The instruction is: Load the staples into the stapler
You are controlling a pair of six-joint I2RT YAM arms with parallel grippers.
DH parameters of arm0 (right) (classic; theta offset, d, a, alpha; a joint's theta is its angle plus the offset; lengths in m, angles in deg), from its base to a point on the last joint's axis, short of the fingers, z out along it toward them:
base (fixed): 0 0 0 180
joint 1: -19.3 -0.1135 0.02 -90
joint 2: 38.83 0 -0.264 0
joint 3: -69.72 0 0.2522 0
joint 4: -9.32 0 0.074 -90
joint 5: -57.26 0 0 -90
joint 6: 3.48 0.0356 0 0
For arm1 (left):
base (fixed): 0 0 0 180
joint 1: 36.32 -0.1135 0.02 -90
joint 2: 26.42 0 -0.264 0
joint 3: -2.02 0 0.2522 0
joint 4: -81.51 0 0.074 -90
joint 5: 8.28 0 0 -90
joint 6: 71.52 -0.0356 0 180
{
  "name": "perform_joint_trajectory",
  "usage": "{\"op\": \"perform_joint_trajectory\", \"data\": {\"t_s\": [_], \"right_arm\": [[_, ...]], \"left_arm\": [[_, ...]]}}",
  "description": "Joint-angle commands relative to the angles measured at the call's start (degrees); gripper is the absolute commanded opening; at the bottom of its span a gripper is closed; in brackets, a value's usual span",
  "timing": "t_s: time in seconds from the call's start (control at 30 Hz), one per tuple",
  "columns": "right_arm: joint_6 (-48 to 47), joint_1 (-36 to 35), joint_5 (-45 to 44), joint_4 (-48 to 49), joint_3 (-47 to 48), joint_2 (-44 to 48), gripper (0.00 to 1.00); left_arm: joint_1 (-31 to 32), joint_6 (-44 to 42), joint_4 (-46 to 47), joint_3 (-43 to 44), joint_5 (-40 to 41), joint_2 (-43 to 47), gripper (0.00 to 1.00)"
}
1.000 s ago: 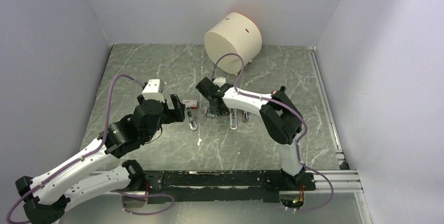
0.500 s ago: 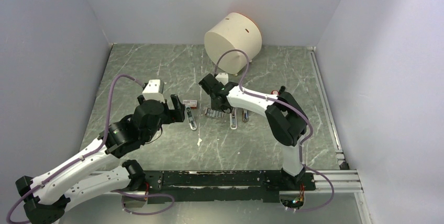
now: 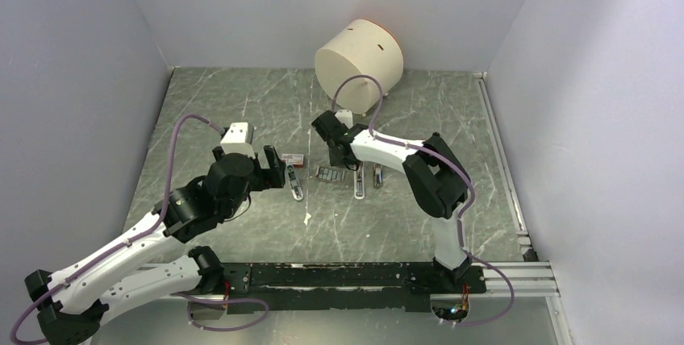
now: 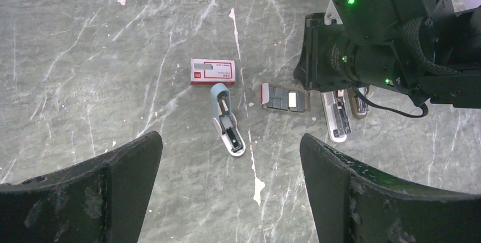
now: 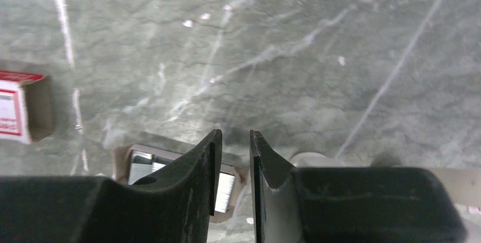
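The staples (image 4: pixel 282 99) lie as dark-grey strips in a small open cardboard tray (image 3: pixel 328 174) in the middle of the table. Left of them a light-blue stapler (image 4: pixel 227 119) lies opened out. To their right a white stapler (image 4: pixel 336 116) also lies open. My right gripper (image 3: pixel 345 160) hovers just behind the staples, its jaws a narrow gap apart with nothing between them (image 5: pixel 235 136); the staples (image 5: pixel 142 165) show beneath its left finger. My left gripper (image 3: pixel 276 169) stands wide open and empty.
A small red-and-white cardboard box (image 4: pixel 212 71) lies just behind the blue stapler. A big cream cylinder (image 3: pixel 359 64) lies at the back of the marble table. A small beige piece (image 3: pixel 377 176) lies right of the white stapler.
My right gripper has pulled back from on top of the staples tray toward the rear, and its jaws have parted slightly. The tray now shows uncovered. The left arm has not moved.
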Motion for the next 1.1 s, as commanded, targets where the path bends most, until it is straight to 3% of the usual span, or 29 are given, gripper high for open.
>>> {"op": "perform_joint_trajectory", "data": {"t_s": [0.0,0.3,0.63,0.97,1.07], "right_arm": [[-7.07,0.00,2.84,5.51,-0.42,1.68,0.29],[-7.26,1.25,0.84,-0.74,3.11,-2.50,0.29],[-10.96,-0.56,6.23,-3.25,0.84,-0.45,0.28],[-8.83,-2.70,13.67,-3.87,-3.22,3.94,0.27],[-7.47,-2.84,12.04,-3.59,-3.92,4.96,0.27]], "left_arm": [[-0.35,0.02,0.15,0.13,0.93,0.18,0.96],[-0.34,0.04,0.10,0.29,0.98,0.21,0.96],[-0.35,-0.11,0.53,0.30,0.61,0.05,0.96],[-0.36,-0.14,0.62,0.21,0.49,0.31,0.96],[-0.38,-0.05,0.55,0.16,0.39,0.28,0.96]]}}
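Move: The open staple tray lies just back and left of my right fingertips, its middle about 2 cm back, 3 cm left and 1 cm lower. Much the same height: the white stapler 5 cm back and 4 cm right, the red box 2 cm ahead and 13 cm left, the blue stapler 5 cm back and 12 cm left. From my idle left hand the tray is roughly 10 cm ahead, 14 cm right and 22 cm down. With my right fingers held nearly shut, I ease about 1 cm forward past the tray's far right end, then draw back some 6.5 cm, drifting a little left and sinking about 1 cm. The fingertips come against the tray's right long side and drag that end back towards me, while my wrist turns roughly 15 degrees counter-clockwise and tips further down. ##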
